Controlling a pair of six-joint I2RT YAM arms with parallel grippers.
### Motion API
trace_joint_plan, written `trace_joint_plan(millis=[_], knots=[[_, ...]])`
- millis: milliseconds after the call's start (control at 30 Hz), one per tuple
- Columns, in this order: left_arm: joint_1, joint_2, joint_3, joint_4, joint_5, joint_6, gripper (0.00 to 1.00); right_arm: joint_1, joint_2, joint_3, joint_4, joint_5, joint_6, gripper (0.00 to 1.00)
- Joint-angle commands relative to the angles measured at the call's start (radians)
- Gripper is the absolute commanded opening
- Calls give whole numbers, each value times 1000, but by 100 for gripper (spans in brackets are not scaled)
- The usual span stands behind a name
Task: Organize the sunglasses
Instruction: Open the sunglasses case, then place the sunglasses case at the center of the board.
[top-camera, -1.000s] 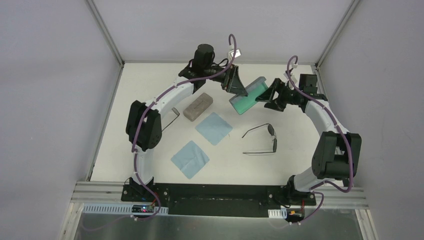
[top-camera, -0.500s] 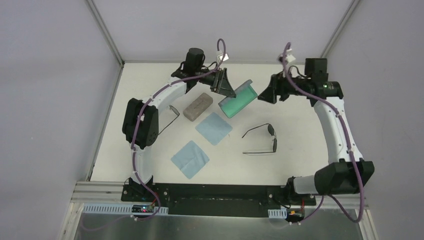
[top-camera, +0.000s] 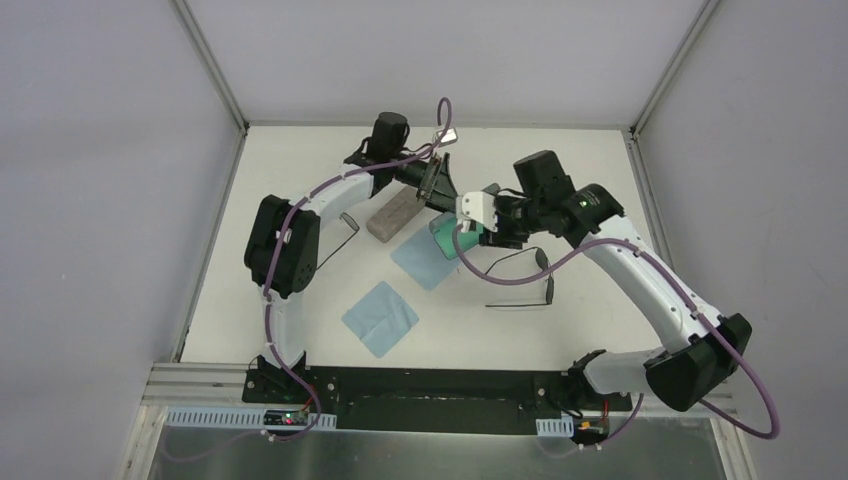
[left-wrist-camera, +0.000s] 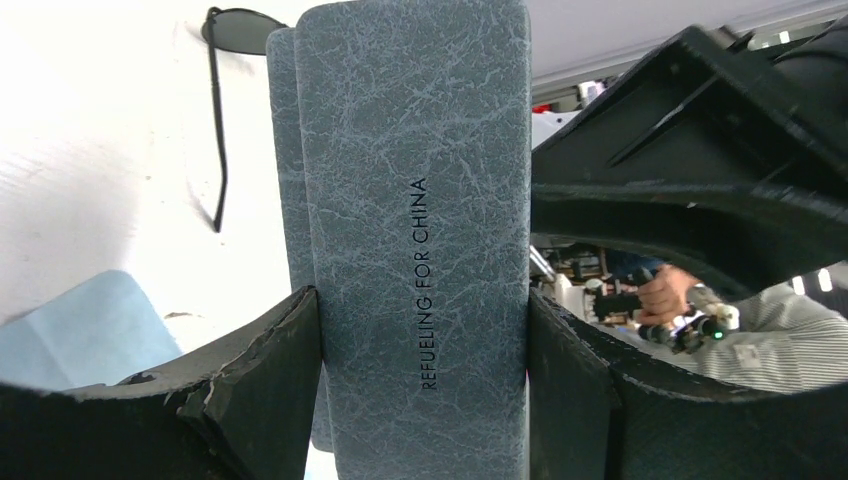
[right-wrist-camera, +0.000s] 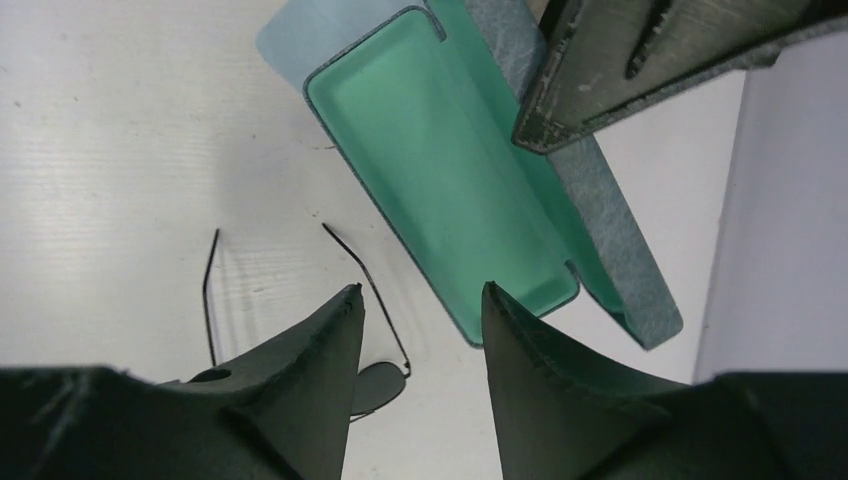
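Note:
One pair of black wire sunglasses (top-camera: 525, 280) lies unfolded right of centre; its thin arm (right-wrist-camera: 372, 285) and a dark lens show below my right gripper. The other sunglasses (top-camera: 348, 229) are half hidden behind the left arm. My left gripper (top-camera: 438, 188) (left-wrist-camera: 422, 300) is shut on the lid of the blue case (left-wrist-camera: 415, 200). That case hangs open, its green inside (right-wrist-camera: 440, 170) (top-camera: 446, 238) facing up over a cloth. My right gripper (right-wrist-camera: 420, 290) (top-camera: 487, 228) hovers open between the case and the first pair, holding nothing.
A beige case (top-camera: 395, 213) lies shut beside the left gripper. Two light blue cloths lie on the table, one (top-camera: 428, 258) under the open case, one (top-camera: 380, 318) nearer the arm bases. Grey walls enclose the table on three sides.
My right arm has swung from the far right to the table's centre, and its jaws have narrowed. The left gripper has carried the open case down towards the cloth.

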Motion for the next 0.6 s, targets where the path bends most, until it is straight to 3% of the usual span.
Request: trace_joint_plan(millis=[0, 167, 567], knots=[[-6, -70, -35, 159, 103, -113, 0, 55, 49, 39, 1, 72, -231, 49], [-5, -85, -76, 279, 126, -213, 0, 106, 74, 39, -104, 82, -351, 50], [-5, -95, -89, 357, 142, -269, 0, 146, 123, 11, -105, 139, -353, 47]])
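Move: The opened sunglasses case, still gripped in the left hand, has its middle about 4 cm ahead and 5 cm left of the right hand, roughly level with it. From the left hand it lies some 3 cm right and 3 cm back. On the table about 20 cm below the right hand, the sunglasses lie some 9 cm back and 13 cm right; the blue cloth is 12 cm left and 4 cm back. No new touch can be made out as the right hand sinks about 5 cm beside the near long edge of the open case, edging left and then slightly back. It swings some 20 degrees counter-clockwise and tips its fingers more steeply down, keeping them half open with that edge coming into line between them. The left hand keeps its pinch on the case, drawing back 1.5 cm, with a slight dip and then a rise. ##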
